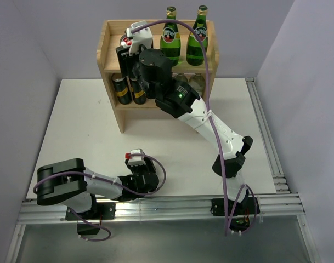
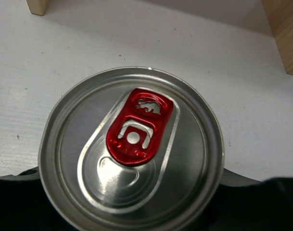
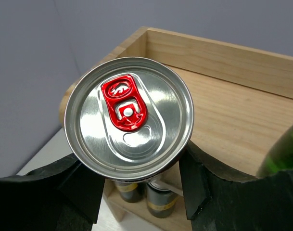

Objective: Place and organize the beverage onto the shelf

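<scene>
My left gripper (image 1: pixel 136 162) is low over the table in front of its base, shut on an upright slim can (image 1: pixel 135 155). That can's silver lid and red tab (image 2: pixel 136 130) fill the left wrist view. My right gripper (image 1: pixel 127 48) is shut on a second, matching can (image 3: pixel 129 113) and holds it over the front left corner of the shelf's top tier (image 3: pixel 223 110). Two green bottles (image 1: pixel 170 34) (image 1: pixel 197 34) with gold caps stand on the right of that tier. Two black-and-gold cans (image 1: pixel 121 87) (image 1: pixel 137 90) stand on the left of the lower tier.
The wooden shelf (image 1: pixel 108 55) stands at the far middle of the white table. Its feet (image 2: pixel 283 33) show at the top of the left wrist view. The right arm (image 1: pixel 210 123) stretches diagonally across the table to the shelf. A metal rail (image 1: pixel 156 205) runs along the near edge.
</scene>
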You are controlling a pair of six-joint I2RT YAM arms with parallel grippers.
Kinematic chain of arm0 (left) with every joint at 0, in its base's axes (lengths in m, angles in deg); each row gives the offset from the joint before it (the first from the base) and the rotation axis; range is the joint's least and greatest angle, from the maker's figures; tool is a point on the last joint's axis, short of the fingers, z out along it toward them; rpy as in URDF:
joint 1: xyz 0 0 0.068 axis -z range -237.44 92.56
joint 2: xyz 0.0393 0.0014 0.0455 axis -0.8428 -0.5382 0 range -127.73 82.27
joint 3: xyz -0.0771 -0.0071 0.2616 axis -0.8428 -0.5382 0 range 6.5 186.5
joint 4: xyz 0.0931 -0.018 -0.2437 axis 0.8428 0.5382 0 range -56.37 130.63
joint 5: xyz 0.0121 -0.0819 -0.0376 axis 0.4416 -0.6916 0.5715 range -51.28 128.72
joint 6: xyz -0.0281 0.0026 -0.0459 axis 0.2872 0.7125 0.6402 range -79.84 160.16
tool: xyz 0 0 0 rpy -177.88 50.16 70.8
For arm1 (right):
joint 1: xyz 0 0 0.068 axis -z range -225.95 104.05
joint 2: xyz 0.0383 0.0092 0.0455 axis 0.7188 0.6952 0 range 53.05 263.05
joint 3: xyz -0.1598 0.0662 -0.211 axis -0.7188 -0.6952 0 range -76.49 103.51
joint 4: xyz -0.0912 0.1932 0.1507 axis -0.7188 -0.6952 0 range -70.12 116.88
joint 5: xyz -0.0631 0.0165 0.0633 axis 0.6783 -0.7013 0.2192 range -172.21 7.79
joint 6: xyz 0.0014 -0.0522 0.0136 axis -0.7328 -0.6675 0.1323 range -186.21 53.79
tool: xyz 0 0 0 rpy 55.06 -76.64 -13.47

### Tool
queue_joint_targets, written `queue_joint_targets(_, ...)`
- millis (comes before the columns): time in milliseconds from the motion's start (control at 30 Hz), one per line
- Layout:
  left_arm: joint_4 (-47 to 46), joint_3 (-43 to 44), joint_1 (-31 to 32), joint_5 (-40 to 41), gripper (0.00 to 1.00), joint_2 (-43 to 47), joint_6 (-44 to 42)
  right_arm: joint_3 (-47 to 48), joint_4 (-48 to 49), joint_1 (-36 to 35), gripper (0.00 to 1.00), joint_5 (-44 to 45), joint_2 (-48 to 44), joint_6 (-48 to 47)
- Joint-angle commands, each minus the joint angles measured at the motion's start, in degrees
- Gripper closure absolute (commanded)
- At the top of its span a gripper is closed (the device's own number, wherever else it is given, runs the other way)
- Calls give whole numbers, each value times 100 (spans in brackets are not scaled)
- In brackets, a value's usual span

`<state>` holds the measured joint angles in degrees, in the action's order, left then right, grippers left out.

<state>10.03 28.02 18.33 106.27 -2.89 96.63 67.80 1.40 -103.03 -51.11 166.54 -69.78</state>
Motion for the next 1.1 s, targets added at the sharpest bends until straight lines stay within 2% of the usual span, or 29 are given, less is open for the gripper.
queue_joint_targets(0, 101, 10, -9, -567, 62, -237, 154, 56, 578, 100, 100, 529, -293, -433)
queue_joint_targets(467, -5, 1, -9, -690, 63, -316, 119, -111, 456, 399, 100, 679, -108, -179)
queue_joint_targets(533, -22, 10, -9, -717, 64, -325, 110, -164, 447, 434, 89, 653, -117, -117)
queue_joint_targets(567, -40, 10, -9, -726, 65, -343, 101, -251, 473, 461, 71, 600, -134, -109)
queue_joint_targets(633, -110, 19, -9, -769, 65, -360, 66, -348, 543, 478, 51, 591, -178, -82)
queue_joint_targets(667, -110, 28, -9, -770, 65, -404, 66, -392, 552, 496, 32, 582, -178, -73)
queue_joint_targets(767, -128, 63, -9, -787, 66, -483, 49, -384, 579, 505, 17, 574, -126, -73)
queue_joint_targets(833, -154, 89, -9, -796, 66, -545, 40, -384, 587, 514, 13, 565, -99, -73)
queue_joint_targets(1067, -172, 81, -9, -778, 67, -545, 57, -454, 623, 531, 12, 565, -82, -12)
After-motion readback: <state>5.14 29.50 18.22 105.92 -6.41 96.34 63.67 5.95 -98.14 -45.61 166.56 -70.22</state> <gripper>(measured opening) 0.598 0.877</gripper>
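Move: The right hand holds a Red Bull can at the top shelf's left part; the free spot it goes to is roughly 8 cm ahead, 2 cm to the right and some 6 cm below. The nearer green bottle stands about 12 cm right and 5 cm ahead, the other about 21 cm right and 5 cm ahead. From the left hand, holding another Red Bull can, that spot lies about 24 cm ahead, straight in line sideways, and some 41 cm higher. Still gripping the Red Bull can, the right hand pushes it level about 5 cm, forward and right in equal measure, over the top shelf towards the nearer green bottle, turning some 10 degrees clockwise. Its fingers then open and let go while the hand eases slightly farther forward and sinks about a centimetre. The left hand keeps its grip on the other can, drifting a little right. ##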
